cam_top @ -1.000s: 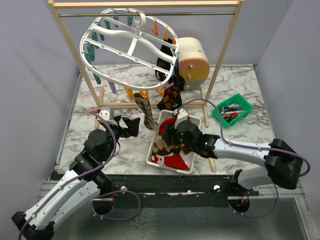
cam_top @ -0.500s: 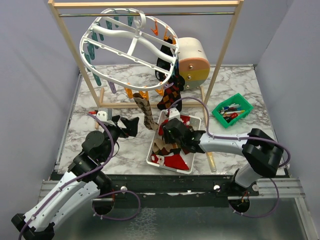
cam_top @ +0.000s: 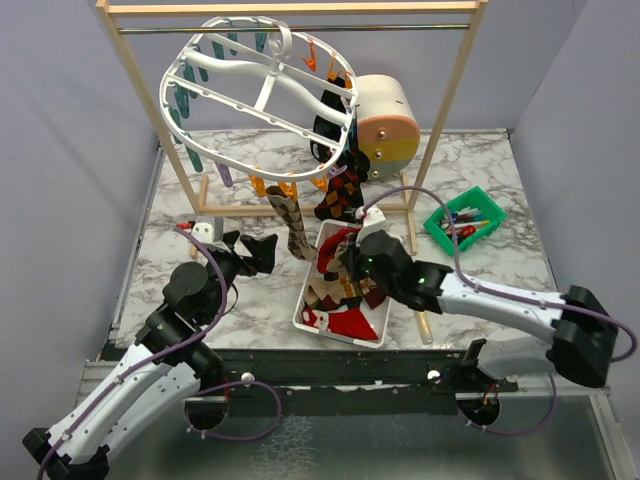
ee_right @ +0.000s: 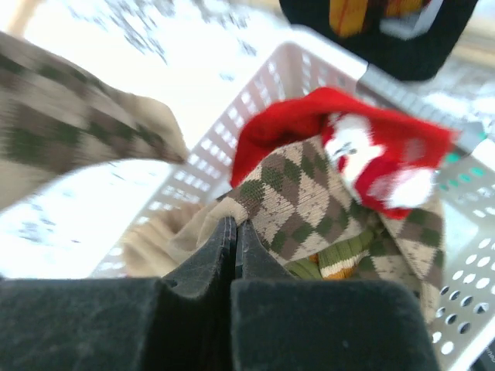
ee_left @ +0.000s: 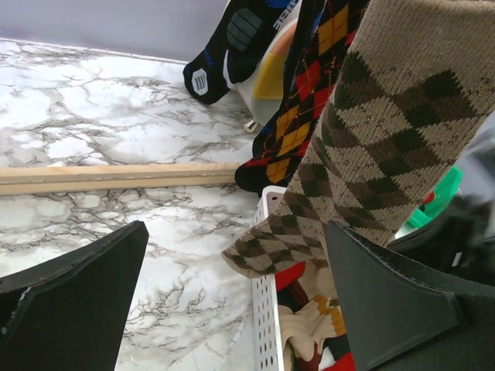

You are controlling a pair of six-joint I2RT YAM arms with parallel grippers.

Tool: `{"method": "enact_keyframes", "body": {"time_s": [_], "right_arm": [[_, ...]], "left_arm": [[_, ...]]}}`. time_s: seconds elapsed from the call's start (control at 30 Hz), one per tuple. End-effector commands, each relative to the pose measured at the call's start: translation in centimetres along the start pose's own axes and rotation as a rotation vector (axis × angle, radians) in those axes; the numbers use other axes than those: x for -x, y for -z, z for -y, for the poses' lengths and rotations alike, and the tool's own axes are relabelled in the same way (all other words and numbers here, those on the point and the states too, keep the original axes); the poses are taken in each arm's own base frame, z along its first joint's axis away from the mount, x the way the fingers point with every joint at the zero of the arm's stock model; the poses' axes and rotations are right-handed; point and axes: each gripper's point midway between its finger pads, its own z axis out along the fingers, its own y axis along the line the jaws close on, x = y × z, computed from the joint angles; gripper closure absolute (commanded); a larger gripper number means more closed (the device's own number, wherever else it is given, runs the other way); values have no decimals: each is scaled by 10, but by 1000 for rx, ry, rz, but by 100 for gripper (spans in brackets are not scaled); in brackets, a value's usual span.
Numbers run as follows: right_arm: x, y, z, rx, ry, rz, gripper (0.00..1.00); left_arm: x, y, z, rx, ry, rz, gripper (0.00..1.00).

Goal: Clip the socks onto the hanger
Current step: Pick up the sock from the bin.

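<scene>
The white oval hanger [cam_top: 262, 95] hangs tilted from the wooden rack, with a brown argyle sock [cam_top: 293, 225], a black and red argyle sock [cam_top: 340, 195] and a black sock [cam_top: 328, 135] clipped along its near rim. More socks fill the white basket [cam_top: 310, 300]. My right gripper [cam_top: 350, 268] is down in the basket. In the right wrist view its jaws [ee_right: 234, 224] are shut, pinching the edge of a tan argyle sock [ee_right: 309, 201] beside a red sock [ee_right: 309, 116]. My left gripper [cam_top: 255, 250] stands open left of the basket, and the hanging brown argyle sock [ee_left: 356, 147] dangles ahead of it.
A wooden frame rack [cam_top: 450, 90] with a metal rod stands across the back; its base rail [ee_left: 116, 176] lies on the marble. A cream cylinder [cam_top: 385, 125] sits behind the hanger. A green bin [cam_top: 465, 222] of small items is at the right.
The right gripper went from open to shut on the tan argyle sock in the basket, and its arm shifted slightly right. The left arm has not moved.
</scene>
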Motion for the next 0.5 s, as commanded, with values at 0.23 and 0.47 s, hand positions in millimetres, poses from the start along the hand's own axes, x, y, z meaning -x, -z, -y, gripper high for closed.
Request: {"method": "enact_keyframes", "body": {"time_s": [0.23,0.47], "right_arm": [[76,107,-15,242,11,207,100],[112,169,-16,352,46,342,99]], "left_arm": [[1,5,12,-70,0,-13,2],[16,28,52,-311,-2,2,1]]}}
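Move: The right fingers, shut on a brown argyle sock low over the bin, have the hanger's front rim about 9 cm ahead, 11 cm left and 27 cm above. The matching sock already clipped there hangs some 7 cm ahead, 11 cm left, 15 cm up. The bin's middle is straight below, about 10 cm down, with the upper red sock 6 cm ahead. From the left hand, the held sock lies roughly 17 cm right, 1 cm ahead, 14 cm below. Keeping its pinch, the right hand lifts the sock about 15 cm, drifting back and right, fingertips tipping up. ##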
